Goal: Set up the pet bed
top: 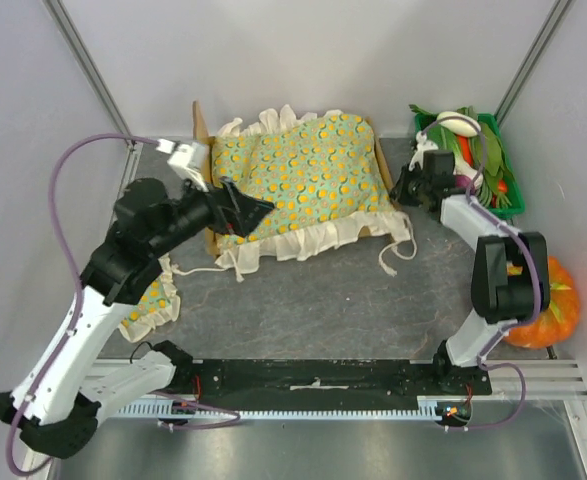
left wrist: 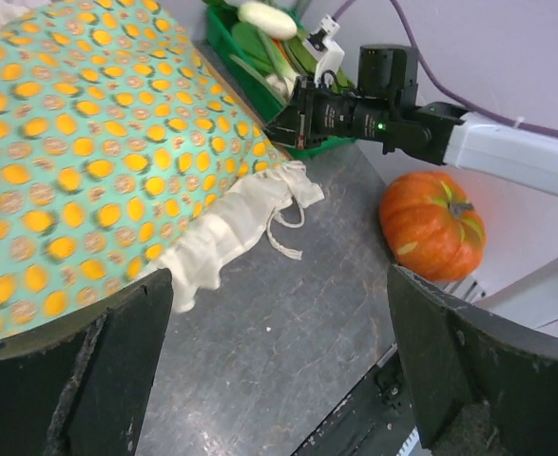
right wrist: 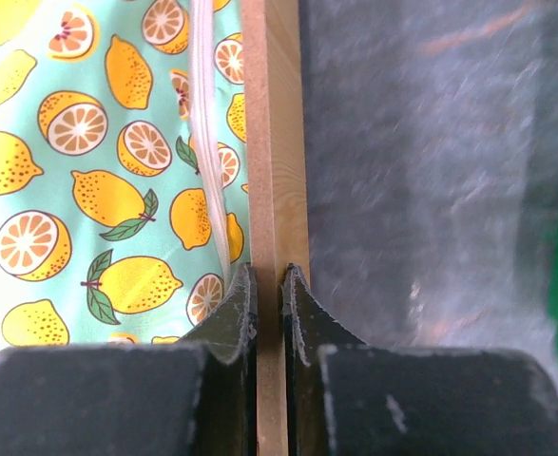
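The pet bed (top: 201,132) lies across the back of the table, and only its light-wood edges show round a green lemon-print frilled cushion (top: 303,170) that covers it. My right gripper (top: 405,186) is at the bed's right side. In the right wrist view, that gripper (right wrist: 269,285) is shut on the thin wooden side rail (right wrist: 274,142), with the cushion (right wrist: 88,171) just to the left. My left gripper (top: 248,215) hovers over the cushion's left front corner. In the left wrist view, this gripper (left wrist: 279,275) is open and holds nothing. It sits above the cushion (left wrist: 60,142) and bare table.
A small matching pillow (top: 153,300) lies under my left arm. A green crate of vegetables (top: 485,150) stands at the back right, behind my right gripper (left wrist: 283,119). An orange pumpkin (top: 545,300) (left wrist: 431,223) sits at the right edge. Cushion ties (top: 393,250) trail onto the grey tabletop.
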`<action>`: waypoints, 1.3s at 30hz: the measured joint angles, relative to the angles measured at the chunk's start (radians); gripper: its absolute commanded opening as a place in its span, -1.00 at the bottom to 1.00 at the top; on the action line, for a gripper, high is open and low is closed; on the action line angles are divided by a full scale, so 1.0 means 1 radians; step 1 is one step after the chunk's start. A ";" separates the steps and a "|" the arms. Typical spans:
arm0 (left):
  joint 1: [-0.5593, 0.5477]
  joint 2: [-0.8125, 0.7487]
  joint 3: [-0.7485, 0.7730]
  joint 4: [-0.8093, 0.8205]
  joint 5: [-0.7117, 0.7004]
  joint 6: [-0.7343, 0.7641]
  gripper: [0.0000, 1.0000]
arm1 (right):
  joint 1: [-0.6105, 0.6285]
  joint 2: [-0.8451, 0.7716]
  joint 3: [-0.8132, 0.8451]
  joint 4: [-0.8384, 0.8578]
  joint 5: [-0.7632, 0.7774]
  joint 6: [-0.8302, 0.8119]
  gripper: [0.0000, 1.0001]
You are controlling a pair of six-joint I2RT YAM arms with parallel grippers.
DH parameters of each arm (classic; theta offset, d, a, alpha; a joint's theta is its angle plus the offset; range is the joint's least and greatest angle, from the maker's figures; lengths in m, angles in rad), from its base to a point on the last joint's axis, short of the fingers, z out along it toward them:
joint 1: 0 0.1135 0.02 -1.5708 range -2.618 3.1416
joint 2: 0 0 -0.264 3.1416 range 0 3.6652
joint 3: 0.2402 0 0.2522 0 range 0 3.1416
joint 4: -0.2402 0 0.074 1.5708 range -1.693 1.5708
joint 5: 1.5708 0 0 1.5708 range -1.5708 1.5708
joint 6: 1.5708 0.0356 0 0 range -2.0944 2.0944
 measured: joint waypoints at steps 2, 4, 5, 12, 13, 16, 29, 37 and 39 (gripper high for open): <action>-0.122 0.045 0.008 0.008 -0.087 0.026 0.99 | 0.030 -0.078 -0.090 0.010 0.015 0.015 -0.98; -0.259 0.109 0.016 0.017 -0.181 0.060 0.99 | 0.085 -0.175 -0.195 0.017 0.053 0.050 -0.99; -0.313 0.149 0.017 0.027 -0.228 0.079 0.99 | 0.107 -0.208 -0.227 0.018 0.068 0.070 -0.99; -0.555 0.344 -0.098 0.119 -0.401 0.174 0.99 | 0.251 -0.475 -0.524 0.131 0.171 0.295 -0.94; -0.579 0.365 -0.124 0.140 -0.414 0.188 0.98 | 0.268 -0.497 -0.547 0.141 0.188 0.315 -0.94; -0.629 0.435 -0.163 0.191 -0.440 0.217 0.97 | 0.307 -0.534 -0.588 0.164 0.216 0.359 -0.87; -0.690 0.655 -0.214 0.350 -0.608 0.226 0.39 | 0.340 -0.677 -0.623 0.033 0.170 0.368 -0.07; -0.697 0.695 -0.212 0.396 -0.695 0.215 -0.96 | 0.295 -0.785 -0.597 -0.135 0.175 0.301 0.23; -0.694 0.693 -0.212 0.391 -0.711 0.212 -0.97 | 0.295 -0.831 -0.588 -0.196 0.179 0.281 0.24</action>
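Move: My right hand grips the bed frame's right rail, with the vegetable crate about 17 cm to its right and 6 cm farther out. The mattress's near right frill corner is some 10 cm back and 5 cm left of that hand, slightly lower. From my open left hand, that frill corner lies about 11 cm ahead, 25 cm right and 28 cm down; the loose ties lie level ahead, roughly 30 cm right and 36 cm down. Still pinching the right rail, my right hand drags the bed back about 15 cm and 8 cm left, then opens and backs off a few centimetres more along the rail. Meanwhile my left hand swings about 18 cm right and sinks some 27 cm, rolling its left side up about 40 degrees, and closes on the frill at the near right corner. ##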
